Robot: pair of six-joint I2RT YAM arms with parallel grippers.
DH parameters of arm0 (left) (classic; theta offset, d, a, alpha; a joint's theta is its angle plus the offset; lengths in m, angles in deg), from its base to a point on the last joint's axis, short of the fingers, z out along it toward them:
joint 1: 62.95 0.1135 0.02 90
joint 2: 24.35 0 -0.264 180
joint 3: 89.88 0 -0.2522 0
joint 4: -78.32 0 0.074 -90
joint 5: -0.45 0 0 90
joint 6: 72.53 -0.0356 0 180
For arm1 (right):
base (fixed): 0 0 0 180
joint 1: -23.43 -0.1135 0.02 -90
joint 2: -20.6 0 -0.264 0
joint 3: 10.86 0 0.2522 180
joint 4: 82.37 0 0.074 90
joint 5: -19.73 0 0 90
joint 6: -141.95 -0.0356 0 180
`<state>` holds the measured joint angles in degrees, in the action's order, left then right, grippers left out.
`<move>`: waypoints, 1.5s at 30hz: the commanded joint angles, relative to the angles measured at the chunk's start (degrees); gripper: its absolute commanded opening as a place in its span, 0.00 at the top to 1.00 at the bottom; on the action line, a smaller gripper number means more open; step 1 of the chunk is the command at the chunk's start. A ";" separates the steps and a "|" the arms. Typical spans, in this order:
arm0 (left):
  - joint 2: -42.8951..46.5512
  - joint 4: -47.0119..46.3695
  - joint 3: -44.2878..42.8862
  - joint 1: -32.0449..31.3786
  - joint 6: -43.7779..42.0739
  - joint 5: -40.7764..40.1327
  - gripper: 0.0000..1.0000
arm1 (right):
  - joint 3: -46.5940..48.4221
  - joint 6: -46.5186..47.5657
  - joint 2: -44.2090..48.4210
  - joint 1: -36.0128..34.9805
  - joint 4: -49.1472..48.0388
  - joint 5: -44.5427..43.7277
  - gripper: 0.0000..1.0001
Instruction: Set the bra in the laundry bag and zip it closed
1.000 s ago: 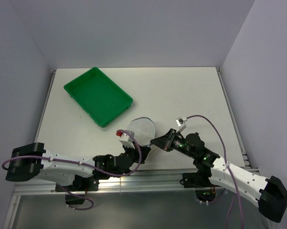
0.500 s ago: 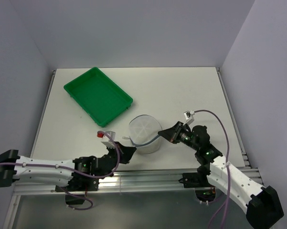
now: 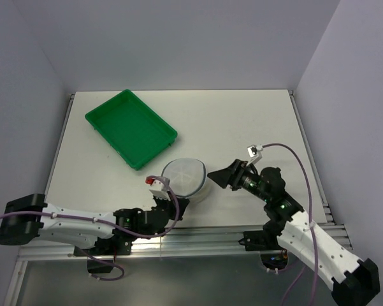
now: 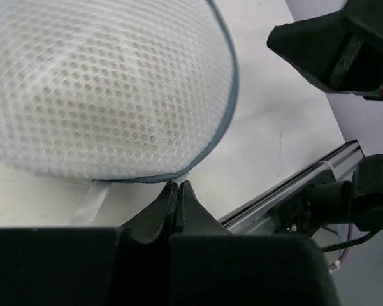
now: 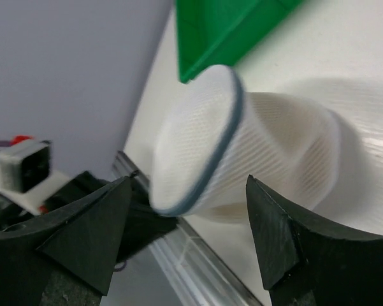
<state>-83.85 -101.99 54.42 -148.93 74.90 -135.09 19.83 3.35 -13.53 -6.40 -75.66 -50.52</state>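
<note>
The laundry bag [image 3: 185,177], a round white mesh pouch with a dark zipper rim, lies on the table near the front edge. In the left wrist view the bag [image 4: 102,89] fills the top, and a faint tan shade shows through its mesh; I cannot see the bra plainly. My left gripper [image 3: 177,199] is at the bag's near side; its jaws [image 4: 178,183] are shut on a small white tab at the zipper rim. My right gripper [image 3: 218,176] is open just right of the bag, apart from it. In the right wrist view the open gripper [image 5: 188,182] faces the bag [image 5: 255,153].
A green plastic tray [image 3: 130,128] sits at the back left, also seen in the right wrist view [image 5: 229,25]. The aluminium rail [image 3: 204,239] runs along the table's front edge, just behind the left gripper. Walls close in both sides.
The right gripper, at the bag's rim half a second ago, now stands apart from it. The bag has shifted slightly left and sits lower. The left gripper moved in close to the bag's near side.
</note>
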 commanded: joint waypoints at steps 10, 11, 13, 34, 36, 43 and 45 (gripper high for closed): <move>-12.91 -13.18 -11.20 -0.42 -7.07 5.20 1.00 | -4.37 -5.98 11.81 -11.48 5.03 -9.64 0.29; -13.00 -13.27 -11.03 -0.42 -6.81 5.37 1.00 | -4.10 -5.81 10.59 -11.57 3.90 -9.21 0.30; -12.83 -13.09 -10.85 -0.42 -6.45 5.46 1.00 | -3.57 -5.45 9.44 -11.66 2.75 -8.33 0.35; 0.78 6.14 -3.57 0.19 -0.13 1.86 1.00 | -0.41 -0.53 0.48 -4.99 -0.24 -8.34 1.00; 5.44 11.67 -2.07 0.19 3.38 0.54 1.00 | 0.03 0.17 -0.41 -2.27 -1.30 -6.57 1.00; 13.36 18.37 2.07 0.28 7.88 -0.78 1.00 | -0.23 -0.27 -3.31 -1.03 -4.02 -3.67 1.00; 12.40 17.06 1.63 0.28 6.39 -0.78 1.00 | -0.75 -0.71 -3.40 -1.03 -4.99 -3.14 1.00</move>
<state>-71.33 -92.94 54.73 -148.53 81.72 -132.14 17.75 0.00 -16.85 -10.27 -77.02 -47.72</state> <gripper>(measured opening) 0.012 0.023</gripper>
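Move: The right hand, open and empty, has the laundry bag's near-right zip edge roughly 3 cm to its left, 2 cm back and 3 cm lower. The bag's middle is about 7 cm left of that hand, 2 cm back and 5 cm lower. The green bin is some 29 cm left of it, 17 cm farther out and 12 cm lower. For the left hand, shut at the zip edge, the bag's middle lies about 6 cm ahead and 2 cm right, nearly level. Rightwards first: the left hand, still shut on the zip pull at the bag's rim, swings about 6 cm and rises 3 cm, waits, then pulls back left some 8 cm. Meanwhile the open right hand draws back about 4 cm, rises briefly, then sinks and shuts to pinch the zip edge, keeping its hold while the left hand pulls away. ##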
